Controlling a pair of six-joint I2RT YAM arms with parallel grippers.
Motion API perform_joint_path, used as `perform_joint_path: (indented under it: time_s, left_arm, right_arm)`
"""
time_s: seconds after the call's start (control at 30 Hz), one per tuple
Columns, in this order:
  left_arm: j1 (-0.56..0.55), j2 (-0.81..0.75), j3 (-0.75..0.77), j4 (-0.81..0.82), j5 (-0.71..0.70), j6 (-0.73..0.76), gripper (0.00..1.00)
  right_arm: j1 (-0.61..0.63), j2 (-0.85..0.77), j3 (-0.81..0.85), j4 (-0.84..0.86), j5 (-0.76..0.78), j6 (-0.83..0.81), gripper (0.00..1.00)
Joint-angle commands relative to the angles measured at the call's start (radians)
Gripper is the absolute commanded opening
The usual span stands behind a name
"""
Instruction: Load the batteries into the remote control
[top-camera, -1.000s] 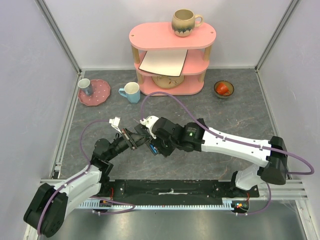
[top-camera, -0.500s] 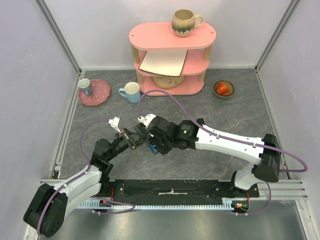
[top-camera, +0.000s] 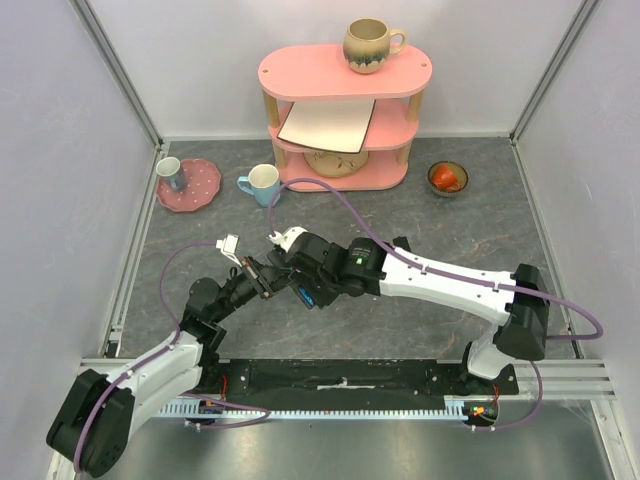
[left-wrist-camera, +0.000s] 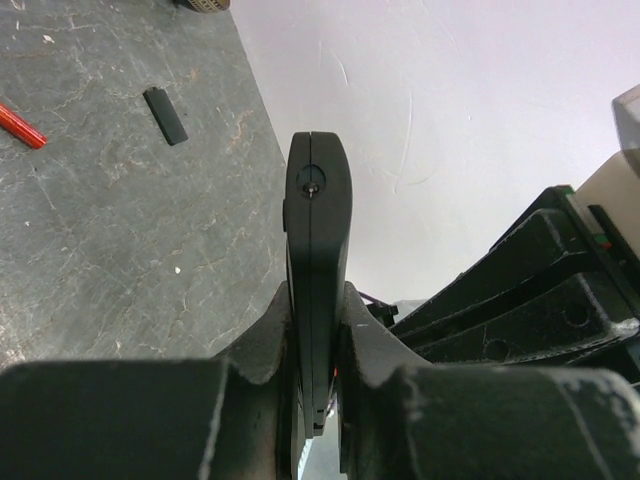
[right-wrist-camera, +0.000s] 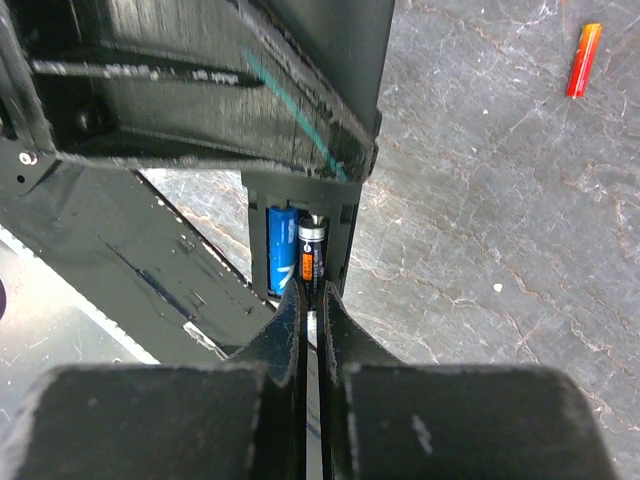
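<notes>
My left gripper (left-wrist-camera: 318, 300) is shut on the remote control (left-wrist-camera: 318, 230), holding it edge-on above the table. In the right wrist view the remote's open compartment holds a blue battery (right-wrist-camera: 281, 262) and a dark battery (right-wrist-camera: 312, 258) side by side. My right gripper (right-wrist-camera: 313, 295) is shut, its tips against the near end of the dark battery. An orange-red battery (right-wrist-camera: 583, 60) lies loose on the table, and a red battery (left-wrist-camera: 20, 125) shows in the left wrist view. From above, both grippers (top-camera: 262, 277) (top-camera: 290, 280) meet mid-table, their fingers hidden.
A small black flat piece (left-wrist-camera: 165, 115) lies on the table near the red battery. A pink shelf (top-camera: 345, 110) with a mug (top-camera: 370, 45) stands at the back, with a blue mug (top-camera: 263, 185), a pink plate (top-camera: 205, 190) and a small bowl (top-camera: 447, 178) nearby.
The right arm has shifted a little to the left, bringing its wrist closer to the left gripper. The left arm and the remote have stayed put.
</notes>
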Motion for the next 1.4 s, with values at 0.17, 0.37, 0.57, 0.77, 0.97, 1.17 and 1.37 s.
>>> perform_joint_path:
  time_s: [0.17, 0.37, 0.57, 0.77, 0.97, 1.17, 1.37]
  left_arm:
    - [-0.013, -0.018, -0.018, 0.107, 0.058, -0.08, 0.02]
    - [-0.013, -0.023, -0.016, 0.111, 0.059, -0.091, 0.02]
    - [-0.013, -0.03, -0.012, 0.096, 0.047, -0.098, 0.02]
    - [-0.013, -0.032, 0.003, 0.068, 0.019, -0.114, 0.02]
    - [-0.013, -0.026, 0.026, 0.047, 0.016, -0.111, 0.02]
    - [-0.013, -0.023, 0.028, 0.032, 0.013, -0.103, 0.02]
    - [-0.014, -0.024, 0.02, 0.022, 0.009, -0.103, 0.02]
  right_arm:
    - [-0.004, 0.051, 0.097, 0.008, 0.087, -0.017, 0.0]
    - [-0.013, 0.055, 0.101, -0.001, 0.087, -0.028, 0.0]
    - [-0.013, 0.031, 0.074, -0.009, 0.082, -0.03, 0.12]
    - [-0.013, 0.025, 0.057, -0.016, 0.075, -0.028, 0.26]
    - [-0.013, 0.023, 0.057, -0.015, 0.07, -0.027, 0.31]
    - [-0.013, 0.014, 0.064, -0.016, 0.072, -0.023, 0.38]
    - [-0.015, 0.009, 0.067, -0.015, 0.065, -0.019, 0.41]
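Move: The black battery lies in the remote's open compartment just under the right fingertips, its middle about 1 cm ahead, 1 cm left and 2 cm below that hand. The blue battery is beside it, about level with the hand, 2 cm left and 2 cm below. On the table the red battery lies roughly 14 cm ahead, 4 cm right and 10 cm below. From the left hand the black battery is some 4 cm back, 3 cm right and level. The black battery starts under the shut right fingertips, by its outer end. The right hand eases forward about 1 cm in all, first with a slight leftward rise, then opens its fingers from shut to nearly half wide, one tip to either side of the battery, the wrist hardly turning. The left hand keeps its grip on the remote and holds it almost still. ##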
